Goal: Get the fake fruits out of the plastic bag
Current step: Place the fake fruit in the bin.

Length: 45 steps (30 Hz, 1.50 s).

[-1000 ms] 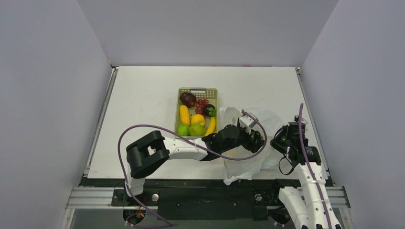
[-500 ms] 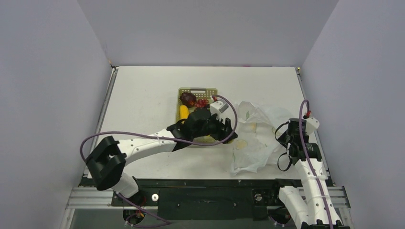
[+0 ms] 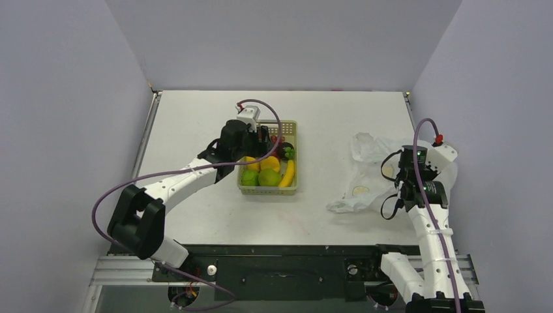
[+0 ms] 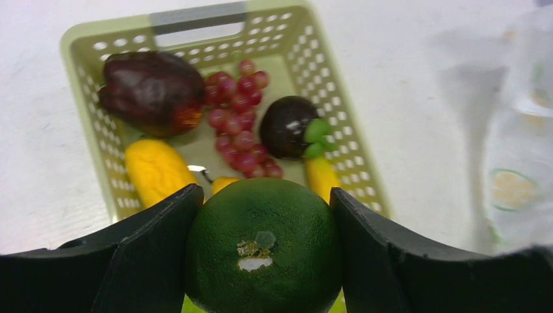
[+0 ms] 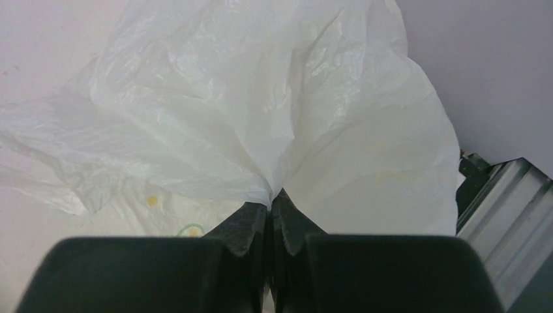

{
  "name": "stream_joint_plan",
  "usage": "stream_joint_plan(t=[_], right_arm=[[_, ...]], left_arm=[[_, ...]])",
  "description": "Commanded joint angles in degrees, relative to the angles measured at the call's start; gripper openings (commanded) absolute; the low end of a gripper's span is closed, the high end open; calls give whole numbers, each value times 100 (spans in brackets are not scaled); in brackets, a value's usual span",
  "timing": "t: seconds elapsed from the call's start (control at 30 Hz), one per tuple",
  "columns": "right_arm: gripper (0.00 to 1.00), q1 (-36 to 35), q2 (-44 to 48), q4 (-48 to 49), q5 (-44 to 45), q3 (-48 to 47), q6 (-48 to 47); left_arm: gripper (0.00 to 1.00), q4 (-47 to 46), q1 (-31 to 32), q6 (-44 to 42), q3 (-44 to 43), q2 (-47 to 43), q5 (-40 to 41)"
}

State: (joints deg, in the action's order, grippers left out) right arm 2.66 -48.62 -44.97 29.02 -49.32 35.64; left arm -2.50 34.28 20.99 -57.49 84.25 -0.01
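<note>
My left gripper is shut on a dark green round fake fruit and holds it above the yellow-green basket. In the top view the left gripper hangs over the basket's far end. In the basket lie a dark maroon fruit, red grapes, a dark round fruit with green leaves and a yellow fruit. At the right hangs the white plastic bag. My right gripper is shut on a pinch of its film.
The basket stands mid-table with green and yellow fruits at its near end. The bag reaches close to the table's right edge. A purple cable loops above the left wrist.
My left arm swung away from the bag, left and back over the basket, carrying the green fruit. My right gripper pulled the bag to the right, and the bag now hangs bunched from its fingertips.
</note>
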Motion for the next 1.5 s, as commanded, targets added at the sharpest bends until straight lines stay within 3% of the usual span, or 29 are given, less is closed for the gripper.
stream_joint_plan(t=[0.0, 0.37, 0.5, 0.63, 0.8, 0.9, 0.93, 1.13, 1.3, 1.47], right_arm=[[0, 50, -196, 44, 850, -399, -175], [0, 51, -775, 399, 630, -359, -563], [0, 51, -718, 399, 612, -317, -622], [0, 51, -603, 420, 549, -273, -706], [0, 57, -393, 304, 680, -216, -574], [13, 121, -166, 254, 499, -96, -353], [24, 130, -78, 257, 473, -34, -329], [62, 134, 168, 122, 501, -32, -523], [78, 114, 356, -288, 331, -530, -685], [82, -37, 473, -982, 10, -1171, -968]], left_arm=[[0, -27, -121, -408, -328, 545, 972], [0, -193, -204, -667, -713, 1590, 1518], [23, -197, -228, -654, -657, 1621, 1634], [59, -153, -229, -730, -581, 1513, 1741], [81, -42, -267, -820, -499, 1262, 1808], [93, 65, -282, -832, -461, 1004, 1921], [96, 79, -288, -879, -454, 952, 1914], [97, 527, -293, -1017, -643, 295, 1458], [97, 953, -297, -746, -822, -424, 923], [97, 1406, -323, -355, -965, -1483, 218]])
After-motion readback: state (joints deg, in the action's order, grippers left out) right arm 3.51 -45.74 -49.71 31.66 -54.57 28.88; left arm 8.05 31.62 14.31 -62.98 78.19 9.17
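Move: The left hand, still gripping the dark green fruit, has its spot in the bin about 5 cm ahead, 5 cm left and 10 cm below. From this hand, a long yellow fruit lies 4 cm ahead, 6 left; a round yellow one 3 ahead, 1 right; a light green one 3 back, 6 left. The right hand still pinches the plastic bag, its spread-out body some 5 cm ahead, 7 left and 13 below. The left hand lowers the held green fruit about 9 cm into the bin's left side, easing forward and left with a roll of some 20 degrees, opens to let go, then climbs about 14 cm, drawing back. The right hand, after a small shift right and dip, opens wide, releasing the bag, backs slightly and starts up. ##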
